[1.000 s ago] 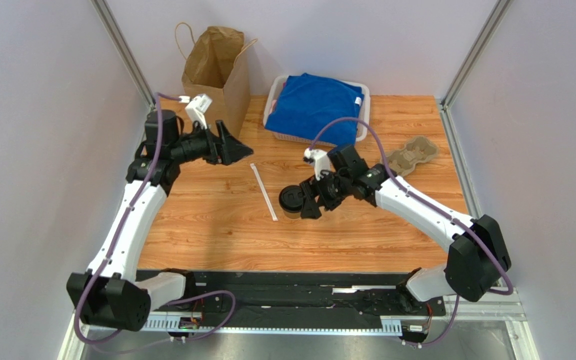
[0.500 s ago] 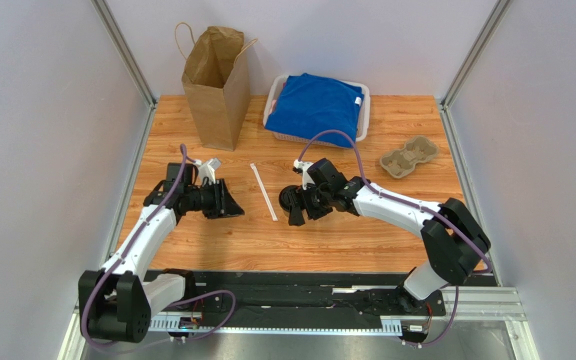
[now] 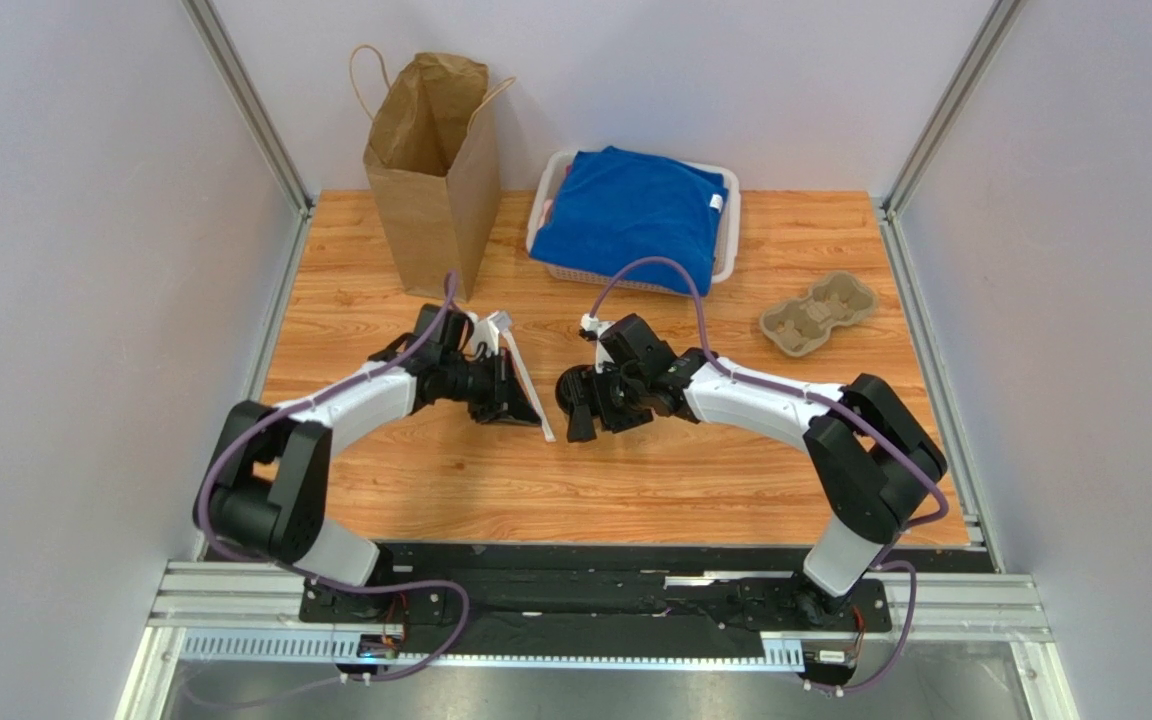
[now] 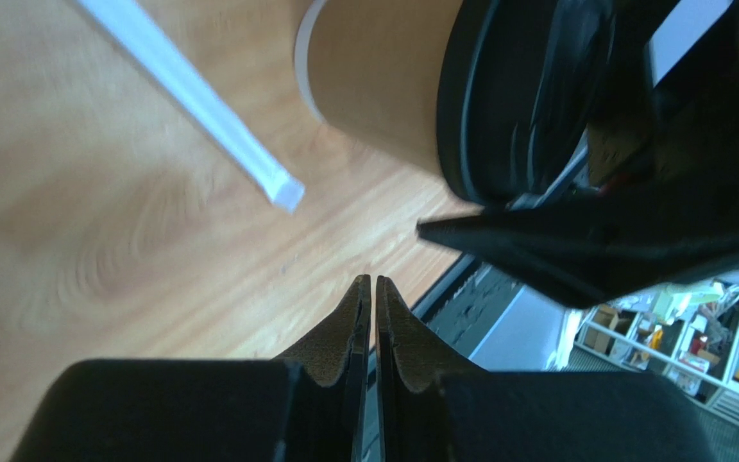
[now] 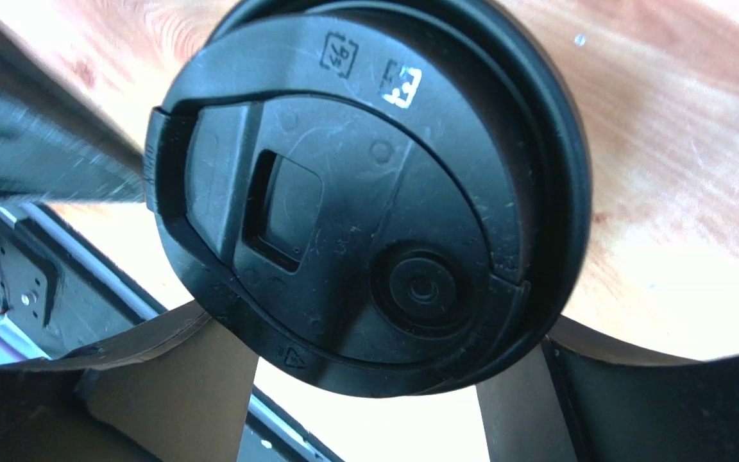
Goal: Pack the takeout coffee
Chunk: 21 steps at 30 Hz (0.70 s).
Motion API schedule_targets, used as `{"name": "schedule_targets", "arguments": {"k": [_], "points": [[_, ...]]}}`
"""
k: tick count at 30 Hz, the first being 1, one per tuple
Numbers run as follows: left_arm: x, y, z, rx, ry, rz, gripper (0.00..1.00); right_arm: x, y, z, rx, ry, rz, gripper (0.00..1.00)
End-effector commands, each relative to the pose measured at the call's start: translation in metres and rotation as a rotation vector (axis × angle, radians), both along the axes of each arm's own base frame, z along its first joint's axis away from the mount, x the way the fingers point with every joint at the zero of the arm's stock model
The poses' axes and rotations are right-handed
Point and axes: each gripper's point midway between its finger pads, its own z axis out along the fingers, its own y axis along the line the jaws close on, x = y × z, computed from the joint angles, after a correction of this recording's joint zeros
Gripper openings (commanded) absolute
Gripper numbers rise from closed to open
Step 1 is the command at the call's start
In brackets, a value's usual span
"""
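The takeout coffee [image 4: 373,87], a kraft-brown cup with a black lid [image 5: 373,202], is at mid-table [image 3: 582,393]. My right gripper [image 5: 373,385] is open around it, one finger [image 5: 152,385] on each side of the cup just under the lid. My left gripper [image 4: 373,281] is shut with nothing between its tips. It hovers low over the wood just left of the cup [image 3: 519,393]. Whether the cup's base touches the table I cannot tell.
A white paper-wrapped straw [image 4: 190,91] lies on the wood between the two grippers [image 3: 545,428]. The tall brown paper bag [image 3: 432,165] stands open at the back left. A white basket [image 3: 723,192] holding blue cloth is behind, and the grey pulp carrier [image 3: 818,312] is at right.
My left arm has swung from beside the bag down to the straw next to the cup, and its jaws have closed. My right arm has come down around the cup.
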Motion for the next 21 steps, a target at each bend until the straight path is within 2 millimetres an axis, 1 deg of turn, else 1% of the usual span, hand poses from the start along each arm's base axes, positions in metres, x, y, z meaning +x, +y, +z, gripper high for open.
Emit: {"name": "schedule_targets", "arguments": {"k": [1,2,3,5,6,7,8,10,11,14,17,21], "points": [[0.045,-0.023,0.017,-0.059,-0.086,0.009,0.11,0.029,0.011,0.008,0.034,-0.059,-0.052,0.75],[0.053,-0.027,0.021,-0.064,-0.098,0.008,0.11,0.033,0.011,0.008,0.036,-0.061,-0.062,0.74],[0.056,-0.028,0.015,-0.059,-0.086,0.009,0.11,0.038,0.01,0.007,0.034,-0.067,-0.072,0.74],[0.065,-0.034,0.018,-0.068,-0.106,0.006,0.1,0.05,0.008,0.006,0.035,-0.075,-0.094,0.73],[0.068,-0.036,0.012,-0.065,-0.089,0.008,0.1,0.055,0.007,0.005,0.034,-0.078,-0.103,0.73],[0.071,-0.037,0.012,-0.069,-0.092,0.01,0.1,0.06,0.008,0.004,0.035,-0.08,-0.11,0.73],[0.076,-0.039,0.011,-0.07,-0.091,0.011,0.1,0.068,0.006,0.005,0.039,-0.086,-0.123,0.73],[0.084,-0.041,0.011,-0.069,-0.103,0.013,0.1,0.077,0.007,0.006,0.044,-0.1,-0.119,0.73],[0.09,-0.043,0.014,-0.07,-0.123,0.011,0.1,0.085,0.007,0.006,0.048,-0.11,-0.125,0.73],[0.103,-0.046,0.012,-0.06,-0.137,0.011,0.1,0.1,0.006,0.005,0.052,-0.122,-0.132,0.72],[0.107,-0.047,0.008,-0.049,-0.132,0.015,0.1,0.113,0.0,0.004,0.045,-0.143,-0.143,0.72],[0.101,-0.043,0.006,-0.05,-0.116,0.011,0.11,0.13,-0.002,0.003,0.046,-0.162,-0.14,0.72]]}}
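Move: The lidded coffee cup stands between the right hand's open fingers, its middle about 1 cm ahead, 2 cm to the left and 1 cm below. The straw's middle is some 8 cm ahead and 9 cm left of that hand, 5 cm lower; the towel basket is roughly 35 cm ahead and 8 cm right. From the left hand the cup is about 3 cm ahead, 6 cm right and 2 cm below. The right hand, open around the cup, pushes it forward some 10 cm; the shut left hand keeps alongside. ##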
